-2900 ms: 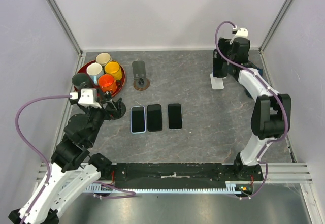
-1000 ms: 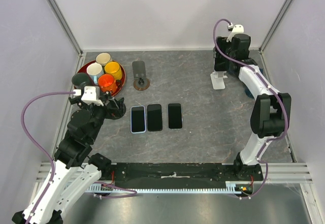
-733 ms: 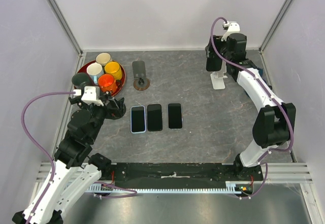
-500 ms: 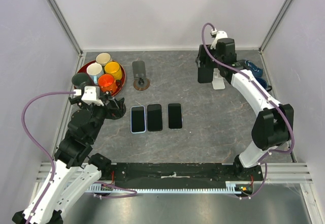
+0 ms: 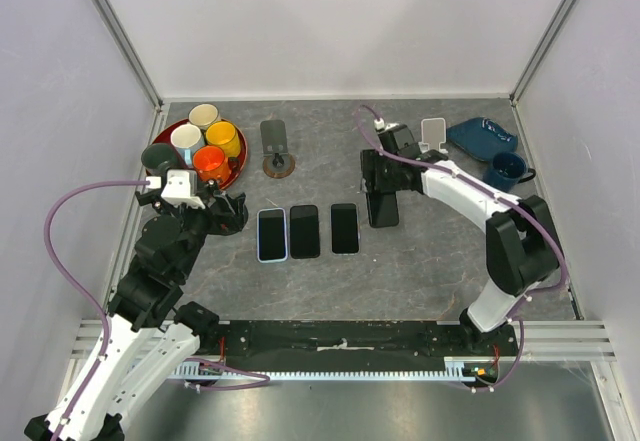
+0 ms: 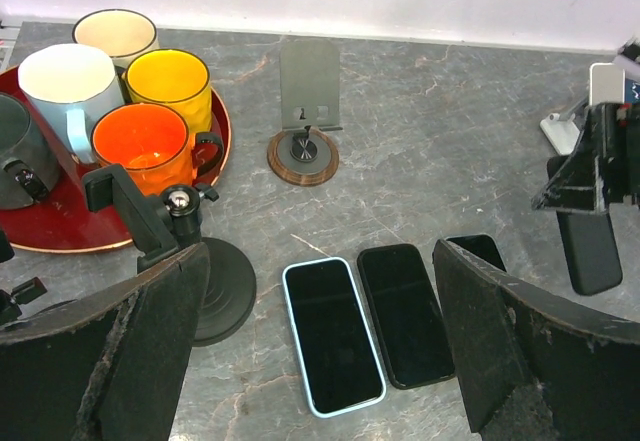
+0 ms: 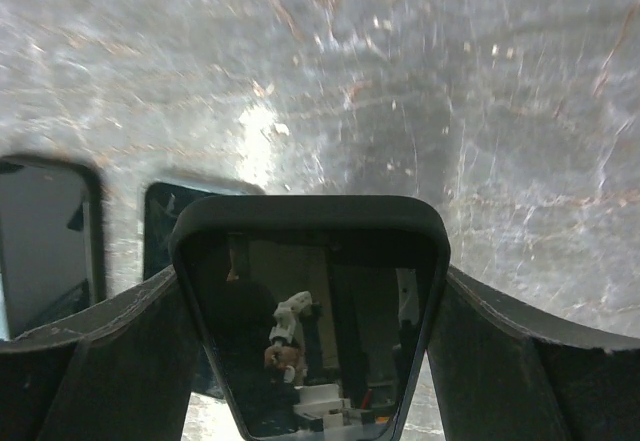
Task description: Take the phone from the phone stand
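Observation:
The phone (image 5: 382, 206), black in a dark case, is pinched by its long edges in my right gripper (image 5: 380, 186), which is shut on it. It hangs low over the table, just right of three phones lying in a row (image 5: 304, 231). In the right wrist view the phone (image 7: 310, 341) fills the gap between the fingers (image 7: 90, 361). The white phone stand (image 5: 432, 133) stands bare at the back right. My left gripper (image 5: 215, 204) hovers open at the left, nothing between its fingers (image 6: 150, 341).
A red tray (image 5: 240, 166) holding several mugs sits at the back left. A grey stand on a wooden disc (image 5: 275, 146) is beside it. A black round-based stand (image 6: 215, 291) lies under my left gripper. A blue cloth (image 5: 480, 136) and a blue mug (image 5: 505, 169) sit far right.
My right arm lifted the phone off the white stand and carried it left and toward the front, down beside the row of phones. The left arm has stayed still.

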Tool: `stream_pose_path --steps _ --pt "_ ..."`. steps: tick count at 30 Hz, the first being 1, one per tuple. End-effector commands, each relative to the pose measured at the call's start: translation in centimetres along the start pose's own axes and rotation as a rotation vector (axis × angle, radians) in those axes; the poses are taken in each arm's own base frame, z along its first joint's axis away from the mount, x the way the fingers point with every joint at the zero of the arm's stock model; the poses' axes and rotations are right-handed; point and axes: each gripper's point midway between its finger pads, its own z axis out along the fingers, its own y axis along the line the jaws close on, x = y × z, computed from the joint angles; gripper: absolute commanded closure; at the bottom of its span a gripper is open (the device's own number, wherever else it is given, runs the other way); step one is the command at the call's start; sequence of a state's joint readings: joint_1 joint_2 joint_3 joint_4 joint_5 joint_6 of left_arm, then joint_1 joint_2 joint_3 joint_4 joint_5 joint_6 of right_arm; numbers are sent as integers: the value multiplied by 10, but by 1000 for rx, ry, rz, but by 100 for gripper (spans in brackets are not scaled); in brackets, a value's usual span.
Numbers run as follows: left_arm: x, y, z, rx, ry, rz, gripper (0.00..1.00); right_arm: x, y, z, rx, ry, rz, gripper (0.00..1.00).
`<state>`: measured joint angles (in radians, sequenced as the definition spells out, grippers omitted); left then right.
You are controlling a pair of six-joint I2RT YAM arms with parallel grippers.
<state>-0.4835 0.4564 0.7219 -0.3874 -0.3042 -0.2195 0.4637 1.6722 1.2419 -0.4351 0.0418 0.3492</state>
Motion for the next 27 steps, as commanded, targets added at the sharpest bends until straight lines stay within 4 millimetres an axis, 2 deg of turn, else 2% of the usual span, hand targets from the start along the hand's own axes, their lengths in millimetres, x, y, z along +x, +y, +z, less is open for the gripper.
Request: stream_pose_path --steps 1,12,21,27 --pt "-4 -1 1 1 -18 -32 2 12 -5 14 56 4 61 44" --pt "-2 -1 1 0 -13 -32 2 48 -18 45 120 81 70 44" --pt "-2 -1 2 1 -11 -32 2 72 -21 49 141 134 59 42" --pt "-1 -2 3 4 -7 -31 2 81 -15 48 135 151 61 40"
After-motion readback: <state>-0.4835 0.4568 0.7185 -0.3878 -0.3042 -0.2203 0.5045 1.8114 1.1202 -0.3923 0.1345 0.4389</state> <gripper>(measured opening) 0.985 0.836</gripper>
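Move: The right hand holds the phone by its upper end; the bare table spot for it is centred some 9 cm back from that hand, level sideways, about 11 cm below. The third phone lies 11 cm to the left of that spot and the second phone 22 cm to its left, both level with it fore and aft. From the idle left hand the spot is about 6 cm ahead, 37 cm right and 28 cm down. The right hand lowers its pinched phone about 9 cm towards the table, easing back 3 cm, tipping down. ##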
